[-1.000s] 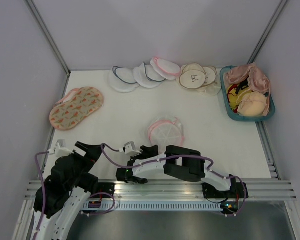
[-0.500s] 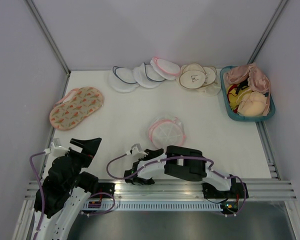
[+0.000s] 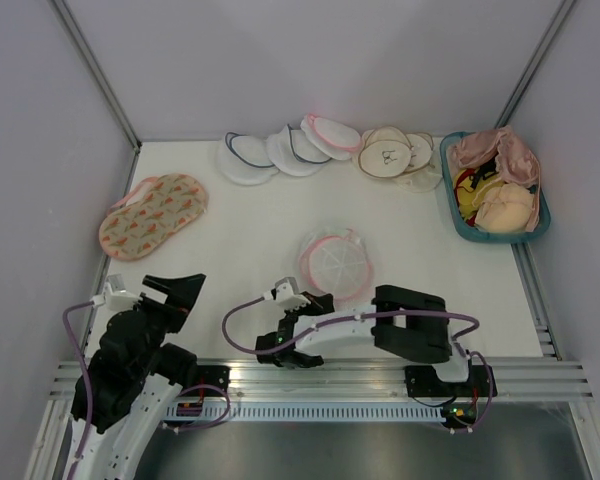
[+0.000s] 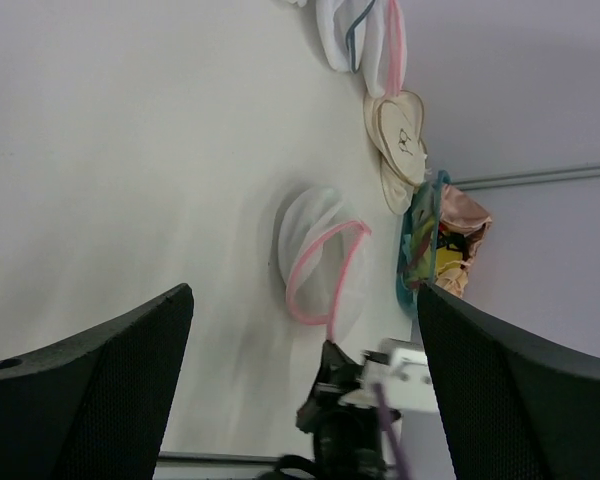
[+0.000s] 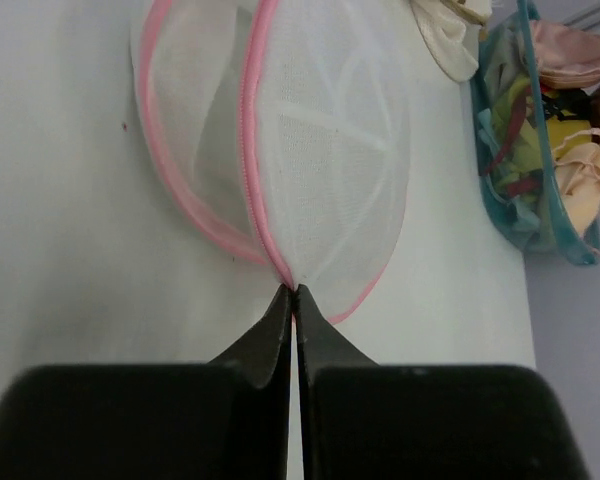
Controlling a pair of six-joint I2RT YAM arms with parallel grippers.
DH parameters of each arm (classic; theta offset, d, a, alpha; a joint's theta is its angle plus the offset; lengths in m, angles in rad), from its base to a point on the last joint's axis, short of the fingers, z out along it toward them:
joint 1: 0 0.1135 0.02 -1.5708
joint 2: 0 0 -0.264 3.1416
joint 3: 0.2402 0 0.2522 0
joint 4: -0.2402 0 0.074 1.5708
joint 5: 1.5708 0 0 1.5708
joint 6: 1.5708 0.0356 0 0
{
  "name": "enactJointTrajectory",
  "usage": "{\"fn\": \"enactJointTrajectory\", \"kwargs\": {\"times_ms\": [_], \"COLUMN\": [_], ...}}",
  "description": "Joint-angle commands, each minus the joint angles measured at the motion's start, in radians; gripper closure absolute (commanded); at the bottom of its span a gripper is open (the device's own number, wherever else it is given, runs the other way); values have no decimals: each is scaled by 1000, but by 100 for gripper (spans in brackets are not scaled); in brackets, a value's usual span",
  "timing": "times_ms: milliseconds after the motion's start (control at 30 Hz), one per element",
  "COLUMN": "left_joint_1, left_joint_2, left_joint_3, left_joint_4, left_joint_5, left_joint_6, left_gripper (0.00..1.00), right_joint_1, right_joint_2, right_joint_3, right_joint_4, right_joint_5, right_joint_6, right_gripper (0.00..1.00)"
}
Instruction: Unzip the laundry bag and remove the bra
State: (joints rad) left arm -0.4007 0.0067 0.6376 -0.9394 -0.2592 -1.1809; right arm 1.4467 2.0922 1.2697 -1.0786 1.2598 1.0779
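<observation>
The laundry bag (image 3: 335,261) is a round white mesh pouch with pink zipper trim, lying mid-table. It also shows in the right wrist view (image 5: 325,140) and the left wrist view (image 4: 320,255). My right gripper (image 3: 316,297) is shut on the pink trim at the bag's near edge (image 5: 294,290). The bag's two mesh halves stand slightly apart on its left side. The bra is hidden; I see only white mesh. My left gripper (image 3: 172,290) is open and empty near the table's front left, facing the bag (image 4: 302,292).
A flat orange floral bag (image 3: 152,215) lies at the left. White pouches with blue trim (image 3: 260,152), another pink-trimmed pouch (image 3: 330,133) and beige cups (image 3: 390,152) line the back. A teal basket (image 3: 447,178) of peach and yellow items stands at the back right.
My right gripper swung from the front edge up to the bag and closed on its near trim. The bag shifted slightly and lifted. My left gripper rose a little.
</observation>
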Motion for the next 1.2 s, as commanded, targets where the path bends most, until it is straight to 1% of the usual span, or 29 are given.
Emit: {"fn": "enactJointTrajectory", "kwargs": {"times_ms": [0, 33, 67, 100, 167, 200, 233, 267, 333, 367, 400, 433, 467, 533, 567, 600, 667, 700, 733, 767, 800, 867, 900, 933, 1000, 1067, 1167], "left_joint_1": [0, 0, 0, 0, 0, 0, 0, 0, 0, 0, 0, 2, 2, 0, 0, 0, -1, 0, -1, -6, -12, -65, -113, -139, -197, -228, -256], "left_joint_2": [-13, -13, -13, -7, 42, 53, 85, 102, 163, 194, 219, 246, 310, 387, 459, 507, 587, 686, 734, 796, 897, 999, 1086, 1123, 1194, 1271, 1345], "left_joint_3": [-32, -36, -47, -55, -76, -82, -90, -105, -122, -142, -150, -157, -174, -180, -181, -181, -180, -184, -185, -173, -162, -121, -104, -61, -23, 16, 39], "left_joint_4": [68, 74, 102, 120, 149, 180, 201, 217, 289, 316, 352, 419, 471, 583, 626, 669, 796, 857, 901, 978, 1010, 1072, 1088, 1090, 1088, 1090, 1100], "left_joint_5": [31, 37, 58, 70, 104, 113, 127, 153, 187, 225, 241, 254, 306, 353, 369, 386, 423, 443, 483, 500, 515, 500, 489, 463, 437, 394, 327], "left_joint_6": [-14, -13, -8, 0, 21, 27, 47, 52, 78, 92, 116, 133, 153, 201, 217, 252, 276, 299, 306, 311, 325, 348, 380, 398, 443, 478, 513], "left_gripper": [4, 4, 4, 4, 4, 4, 4, 4, 4, 4, 4, 4, 3, 3, 3, 3, 3, 2, 2, 3, 3, 3, 3, 3, 3, 4, 4], "right_joint_1": [29, 30, 30, 30, 30, 30, 26, 23, -14, -34, -49, -69, -80, -117, -123, -138, -158, -163, -164, -164, -164, -164, -166, -164, -166, -164, -166], "right_joint_2": [-217, -256, -335, -377, -461, -538, -572, -628, -665, -690, -704, -715, -730, -732, -724, -722, -754, -768, -782, -805, -819, -863, -883, -927, -969, -1012, -1018], "right_joint_3": [-9, -26, -35, -46, -79, -88, -96, -95, -83, -81, -81, -92, -101, -115, -118, -122, -170, -199, -211, -219, -224, -233, -242, -245, -256, -263, -263], "right_joint_4": [0, 15, 38, 90, 135, 153, 148, 132, 30, -18, -106, -138, -183, -271, -370, -379, -374, -360, -357, -353, -345, -318, -296, -276, -222, -189, -191], "right_joint_5": [7, -3, -17, -34, -74, -85, -88, -86, -88, -83, -74, -66, -75, -74, -73, -76, -106, -118, -123, -125, -126, -125, -125, -125, -126, -125, -128], "right_joint_6": [8, -31, -61, -90, -134, -134, -128, -78, 6, 58, 170, 209, 265, 364, 425, 466, 502, 519, 528, 536, 540, 524, 510, 472, 446, 406, 399], "right_gripper": [100, 100, 100, 100, 100, 100, 100, 100, 100, 100, 100, 100, 100, 100, 100, 100, 100, 100, 100, 100, 100, 100, 100, 100, 100, 100, 100]}}
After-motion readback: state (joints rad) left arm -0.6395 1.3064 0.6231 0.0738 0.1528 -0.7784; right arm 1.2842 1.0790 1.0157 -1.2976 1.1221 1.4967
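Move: The left hand, open and empty, has the laundry bag about 30 cm to its right, 11 cm ahead and 19 cm below; the patterned pouch lies some 14 cm to its left and 24 cm ahead, on the table. The right hand already pinches the bag's pink-zipped edge, the bag's middle being about 8 cm ahead, 2 cm to the right and 4 cm lower. From the right hand, the teal basket is about 38 cm right and 27 cm ahead, the cream bags 15 cm right and 36 cm ahead. Keeping its pinch on the zipped edge, the right hand lifts the flap straight up about 15 cm, then carries it some 13 cm to the right, dipping a few centimetres before rising again, while rolling its left side up by roughly 50 degrees and swinging a little clockwise. Meanwhile the left hand, fingers staying wide open, sweeps right about 20 cm, also forward and down by some 11 to 12 cm each, turning about 45 degrees clockwise to bring its tips close to the left rim of the bag's mouth. ##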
